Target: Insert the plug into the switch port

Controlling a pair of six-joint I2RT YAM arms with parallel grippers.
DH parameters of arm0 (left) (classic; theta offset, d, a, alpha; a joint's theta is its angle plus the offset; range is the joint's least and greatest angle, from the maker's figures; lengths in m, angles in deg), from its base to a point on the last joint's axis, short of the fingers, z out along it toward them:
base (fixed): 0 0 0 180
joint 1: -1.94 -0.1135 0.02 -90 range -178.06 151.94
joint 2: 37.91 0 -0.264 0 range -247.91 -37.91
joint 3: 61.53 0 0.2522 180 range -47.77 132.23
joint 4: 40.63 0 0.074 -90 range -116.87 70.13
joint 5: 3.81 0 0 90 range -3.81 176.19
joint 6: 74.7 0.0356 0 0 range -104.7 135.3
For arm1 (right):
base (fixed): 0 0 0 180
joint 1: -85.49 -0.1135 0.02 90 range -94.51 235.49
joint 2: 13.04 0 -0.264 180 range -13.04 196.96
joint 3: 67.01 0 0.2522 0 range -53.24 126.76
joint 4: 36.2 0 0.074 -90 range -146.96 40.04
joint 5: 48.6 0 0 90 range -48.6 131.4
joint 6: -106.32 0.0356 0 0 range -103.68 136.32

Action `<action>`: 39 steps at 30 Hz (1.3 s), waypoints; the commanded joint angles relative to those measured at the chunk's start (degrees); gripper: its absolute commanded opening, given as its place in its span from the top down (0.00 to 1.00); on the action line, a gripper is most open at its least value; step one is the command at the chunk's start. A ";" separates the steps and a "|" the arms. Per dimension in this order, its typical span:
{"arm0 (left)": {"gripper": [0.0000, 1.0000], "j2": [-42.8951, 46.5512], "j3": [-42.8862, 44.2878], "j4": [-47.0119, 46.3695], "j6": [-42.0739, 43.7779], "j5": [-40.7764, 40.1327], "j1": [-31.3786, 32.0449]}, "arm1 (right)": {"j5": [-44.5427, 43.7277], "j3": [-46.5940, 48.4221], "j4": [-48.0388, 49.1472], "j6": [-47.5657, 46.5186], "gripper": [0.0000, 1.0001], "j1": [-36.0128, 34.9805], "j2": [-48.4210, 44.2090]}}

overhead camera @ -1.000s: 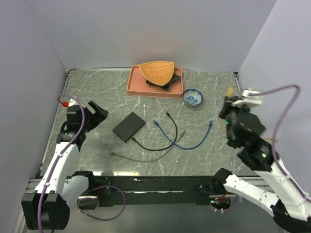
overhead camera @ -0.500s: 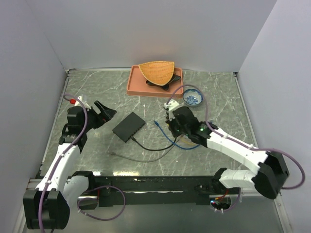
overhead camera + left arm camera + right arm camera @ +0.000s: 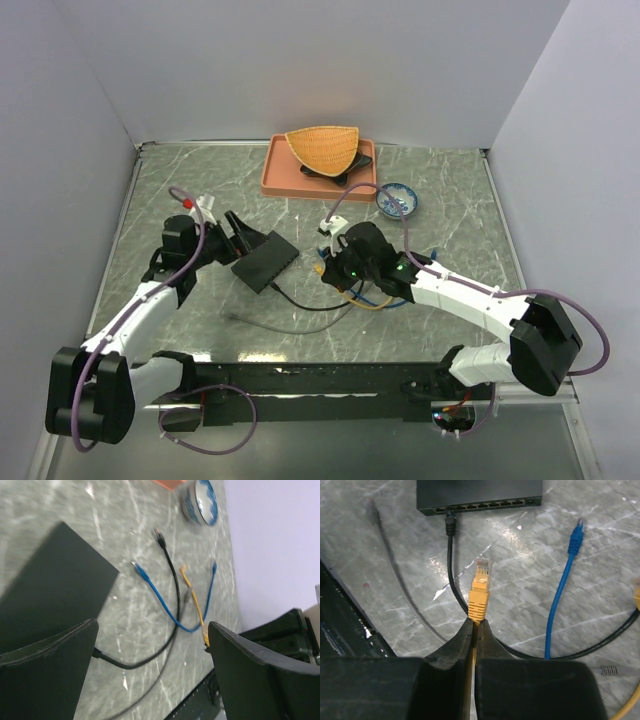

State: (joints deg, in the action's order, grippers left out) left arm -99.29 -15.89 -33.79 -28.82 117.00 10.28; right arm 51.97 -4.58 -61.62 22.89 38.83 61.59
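Observation:
The switch (image 3: 266, 261) is a flat black box left of centre; its row of ports (image 3: 479, 503) faces my right gripper, and a black cable (image 3: 450, 526) sits in one port. My right gripper (image 3: 474, 625) is shut on the cord just behind a yellow plug (image 3: 480, 592). The plug points at the port row, a short way off and above the table. From above, this gripper (image 3: 325, 268) hovers just right of the switch. My left gripper (image 3: 245, 235) stands open at the switch's far left corner. Its fingers (image 3: 50, 670) are wide apart and the switch (image 3: 55, 585) lies just ahead of them.
Loose blue (image 3: 568, 570), grey (image 3: 390, 555) and black (image 3: 172, 580) cables lie on the marble table in front of the switch. A blue bowl (image 3: 398, 200) stands behind the right arm. An orange tray (image 3: 285, 180) with a wicker basket (image 3: 323, 147) is at the back.
My right arm has swung in from the far right to just right of the switch, carrying the yellow plug. My left gripper has moved right, up to the switch.

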 commanded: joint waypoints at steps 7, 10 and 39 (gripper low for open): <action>0.07 -5.67 7.31 -2.40 0.00 0.66 9.05 | -4.12 0.11 2.09 1.25 1.00 -1.68 -2.91; 0.09 -8.13 9.68 -0.03 -0.62 -1.18 11.34 | -14.38 0.99 -0.11 1.52 1.00 -4.84 -2.56; 0.28 -20.61 15.93 -5.82 -6.77 2.85 20.57 | -49.68 5.12 -1.70 -1.65 1.00 -20.85 2.54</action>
State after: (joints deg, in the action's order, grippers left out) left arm -118.55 -2.74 -34.18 -33.06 116.08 29.05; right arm 5.13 0.62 -66.62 21.75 18.51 66.90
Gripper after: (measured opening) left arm 0.755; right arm 0.031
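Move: The yellow plug in my right grip is what my left hand goes for: about 17 cm to its right, 7 cm back and a few centimetres lower. The switch lies almost beneath my left hand, some 14 cm down and 3 cm back. From my right hand the switch is about 16 cm left and 5 cm ahead, and the blue plug 7 cm ahead, 1 cm left, both roughly 12 cm below. I sweep my left hand about 12 cm to the right towards the yellow plug, turning it clockwise some 15 degrees, dipping slightly at the end and bringing the wide-open fingers about a quarter closed. My right hand keeps its pinch on the plug and stays nearly in place, swinging its fingers clockwise about 40 degrees from leftward to mostly forward. ##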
